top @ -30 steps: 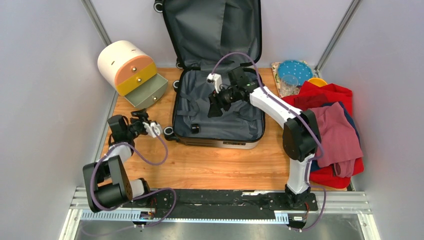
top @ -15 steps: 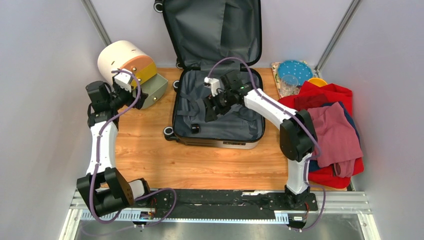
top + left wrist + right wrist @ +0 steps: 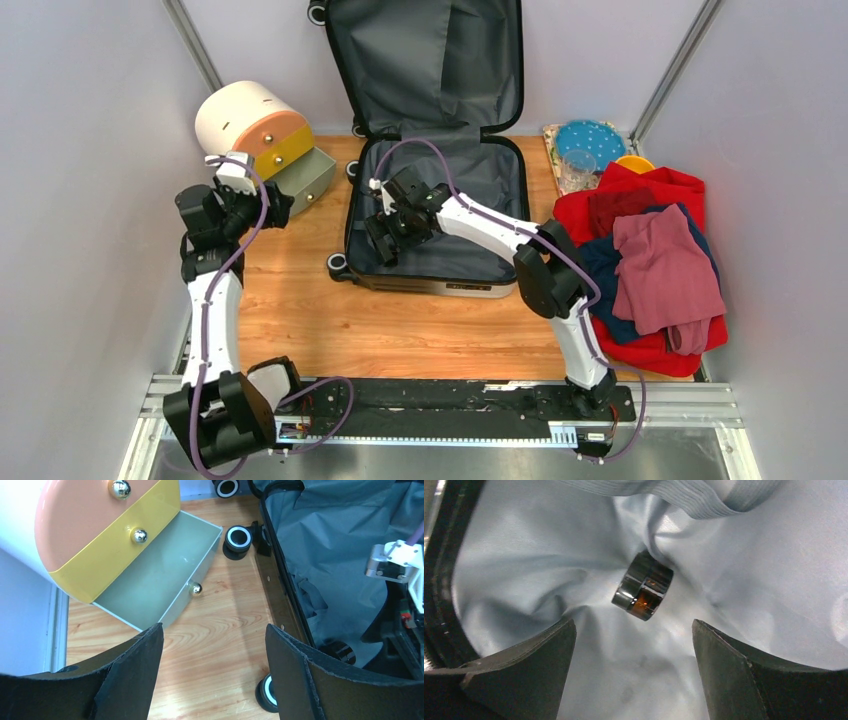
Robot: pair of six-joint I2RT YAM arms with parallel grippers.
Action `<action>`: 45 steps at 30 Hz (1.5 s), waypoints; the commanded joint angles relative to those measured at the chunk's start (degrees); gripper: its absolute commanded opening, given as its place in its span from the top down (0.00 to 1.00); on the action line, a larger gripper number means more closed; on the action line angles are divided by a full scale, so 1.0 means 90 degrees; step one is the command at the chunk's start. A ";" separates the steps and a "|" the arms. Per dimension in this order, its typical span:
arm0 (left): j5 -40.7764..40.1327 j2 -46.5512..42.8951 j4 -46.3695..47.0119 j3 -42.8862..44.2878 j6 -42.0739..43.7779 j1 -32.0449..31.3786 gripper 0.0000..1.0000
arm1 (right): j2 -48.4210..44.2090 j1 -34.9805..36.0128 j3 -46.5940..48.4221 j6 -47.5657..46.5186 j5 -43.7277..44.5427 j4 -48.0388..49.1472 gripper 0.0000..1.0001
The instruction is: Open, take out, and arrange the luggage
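Observation:
The luggage [image 3: 480,240] lies open on the wooden table, its lid [image 3: 430,60] leaning on the back wall and grey lining showing. My right gripper [image 3: 385,235] reaches into the lower half near its front left corner. In the right wrist view it [image 3: 634,624] stands open just above the lining, with a small dark round jar with an amber band [image 3: 643,586] lying a little beyond its fingertips. My left gripper [image 3: 270,205] hangs open and empty over bare wood [image 3: 214,627], between the luggage's left edge [image 3: 280,595] and the round drawer box.
The cream drawer box [image 3: 245,115] stands at the back left with its green bottom drawer [image 3: 150,585] pulled out. A pile of red, blue and pink clothes [image 3: 655,260] lies at the right. Behind it are a blue plate [image 3: 590,140] and a glass [image 3: 577,168].
My right gripper has moved left and nearer inside the luggage and opened wider. My left gripper has risen and turned beside the drawer box.

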 commanded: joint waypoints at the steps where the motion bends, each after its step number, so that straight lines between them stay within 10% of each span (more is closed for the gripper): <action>1: -0.0145 -0.0388 0.0342 -0.0180 -0.0180 0.0002 0.18 | 0.0139 0.0065 0.0368 0.0284 0.0501 -0.0013 0.11; 20: -0.0448 -0.1140 0.0293 -0.0756 -0.0014 0.0002 0.17 | 0.0608 0.0094 0.0573 0.0635 0.0326 -0.0091 0.31; 33: -0.0439 -0.0750 -0.0186 -0.0414 -0.0151 -0.0007 0.17 | 0.0775 0.0007 0.0651 0.0694 0.0013 -0.0130 0.71; 45: 0.2080 0.0099 -0.0635 0.0308 0.0317 -0.0095 0.16 | -0.0737 -0.1213 0.0466 0.0547 -0.1703 0.0357 0.84</action>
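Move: The black jar lies on the suitcase lining some 4 cm below the right hand and about 1 cm to its left, neither ahead nor back. The lining strap runs roughly 6 cm ahead of that hand and 2 cm left, also 4 cm down. The suitcase's left rim is about 8 cm left, level ahead, near hand height. From the left hand, the jar sits around 19 cm right, 4 cm back and 20 cm below. Lower the open right gripper about 4 cm onto the black jar, nudging slightly forward and back again on the way down, and close the fingers until they pinch the jar between their tips. Keep that hold and start up, some 2.5 cm, with a little forward and right. Meanwhile ease the left gripper, empty and open, back about 2.5 cm and down, then right towards the suitcase. ##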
